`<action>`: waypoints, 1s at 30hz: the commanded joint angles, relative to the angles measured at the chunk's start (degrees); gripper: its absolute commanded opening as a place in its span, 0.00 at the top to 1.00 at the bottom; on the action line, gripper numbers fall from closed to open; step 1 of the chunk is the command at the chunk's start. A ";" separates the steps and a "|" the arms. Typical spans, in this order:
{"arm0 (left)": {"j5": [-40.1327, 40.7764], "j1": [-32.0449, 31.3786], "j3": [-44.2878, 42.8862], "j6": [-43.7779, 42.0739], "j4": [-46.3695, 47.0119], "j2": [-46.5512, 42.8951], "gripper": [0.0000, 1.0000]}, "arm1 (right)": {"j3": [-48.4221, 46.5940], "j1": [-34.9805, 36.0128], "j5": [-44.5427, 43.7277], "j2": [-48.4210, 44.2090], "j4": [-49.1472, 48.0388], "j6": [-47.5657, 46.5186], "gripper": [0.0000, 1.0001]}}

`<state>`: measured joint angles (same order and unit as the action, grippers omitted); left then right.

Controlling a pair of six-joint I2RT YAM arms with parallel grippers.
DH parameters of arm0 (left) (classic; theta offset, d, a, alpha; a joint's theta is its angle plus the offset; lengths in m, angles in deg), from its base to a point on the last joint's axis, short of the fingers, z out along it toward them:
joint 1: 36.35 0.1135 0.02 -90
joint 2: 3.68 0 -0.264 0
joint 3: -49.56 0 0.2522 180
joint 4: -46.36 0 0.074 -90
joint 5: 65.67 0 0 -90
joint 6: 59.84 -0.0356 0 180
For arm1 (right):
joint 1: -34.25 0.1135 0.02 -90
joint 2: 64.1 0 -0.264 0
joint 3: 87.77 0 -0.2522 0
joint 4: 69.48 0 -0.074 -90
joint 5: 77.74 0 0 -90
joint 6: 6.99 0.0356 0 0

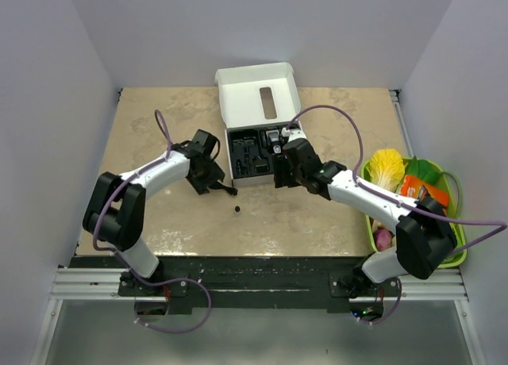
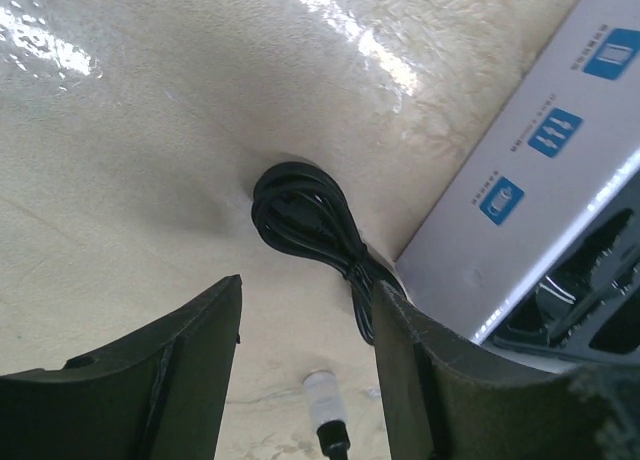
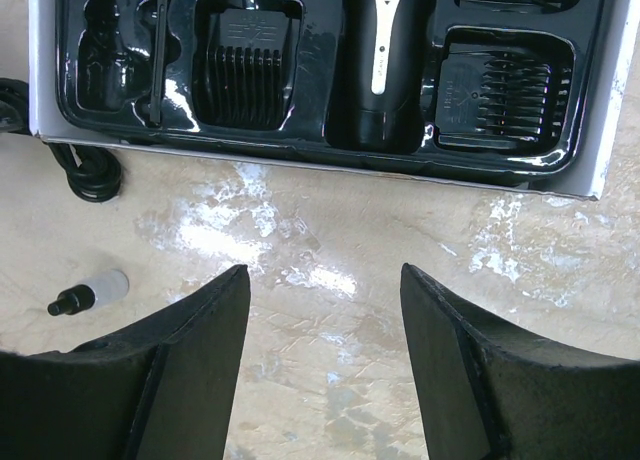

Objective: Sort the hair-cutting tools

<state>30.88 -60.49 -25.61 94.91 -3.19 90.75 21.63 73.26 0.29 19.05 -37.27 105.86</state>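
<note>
The black-and-silver clipper (image 3: 383, 60) lies in the black tray (image 3: 320, 150) of the open white box (image 1: 238, 91), between two comb guards (image 3: 250, 72). A coiled black cord (image 2: 300, 215) lies on the table against the box's left side. My left gripper (image 2: 305, 315) hangs open just short of the cord, touching nothing. A tiny white bottle with a black cap (image 2: 325, 405) lies on the table in front of the box; from above it shows as a dark bit (image 1: 239, 210). My right gripper (image 3: 325, 280) is open and empty over bare table, just in front of the box.
A green basket (image 1: 454, 254) of toy vegetables stands at the right table edge, beside the right arm. The box lid (image 1: 258, 95) stands up at the back. White walls close in both sides of the table.
</note>
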 commanded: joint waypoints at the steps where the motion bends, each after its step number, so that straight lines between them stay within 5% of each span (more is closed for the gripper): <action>1: 1.63 -0.03 -2.92 4.06 -0.68 2.59 0.41 | 0.15 0.28 0.45 -1.06 -2.20 -1.40 0.35; 17: 1.28 -0.03 -8.38 3.81 -1.13 10.42 0.43 | 1.47 0.28 1.24 0.08 -3.25 -2.02 0.35; 20: 0.84 -0.03 -6.89 2.84 -0.07 9.98 0.51 | 1.56 0.37 1.59 -0.27 -3.34 -1.67 0.35; 27: -0.13 -0.03 -4.51 0.73 1.16 8.93 0.92 | 1.56 0.37 1.68 -1.50 -2.46 -0.70 0.35; 30: 0.13 0.06 -4.42 -0.32 0.64 8.23 1.00 | 1.56 0.46 1.51 -2.38 -1.76 -0.35 0.35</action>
<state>30.84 -60.49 -31.36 96.55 -2.49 100.33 23.07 73.26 1.52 19.10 -38.60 104.63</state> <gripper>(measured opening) 0.057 0.651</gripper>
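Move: The black cable lies just ahead of the open left hand, about 2 cm forward, 2 cm right and 4 cm down. Beyond it the kit box's middle is about 11 cm forward and 11 cm right of the hand, 3 cm lower; the small bottle stands about 4 cm back, 6 cm right and 2 cm down. From the right hand the cable is some 12 cm left, 2 cm forward, 10 cm down. The left hand sinks and reaches forward, each about 2.5 cm, then shuts its fingers, pinching the black cable. ##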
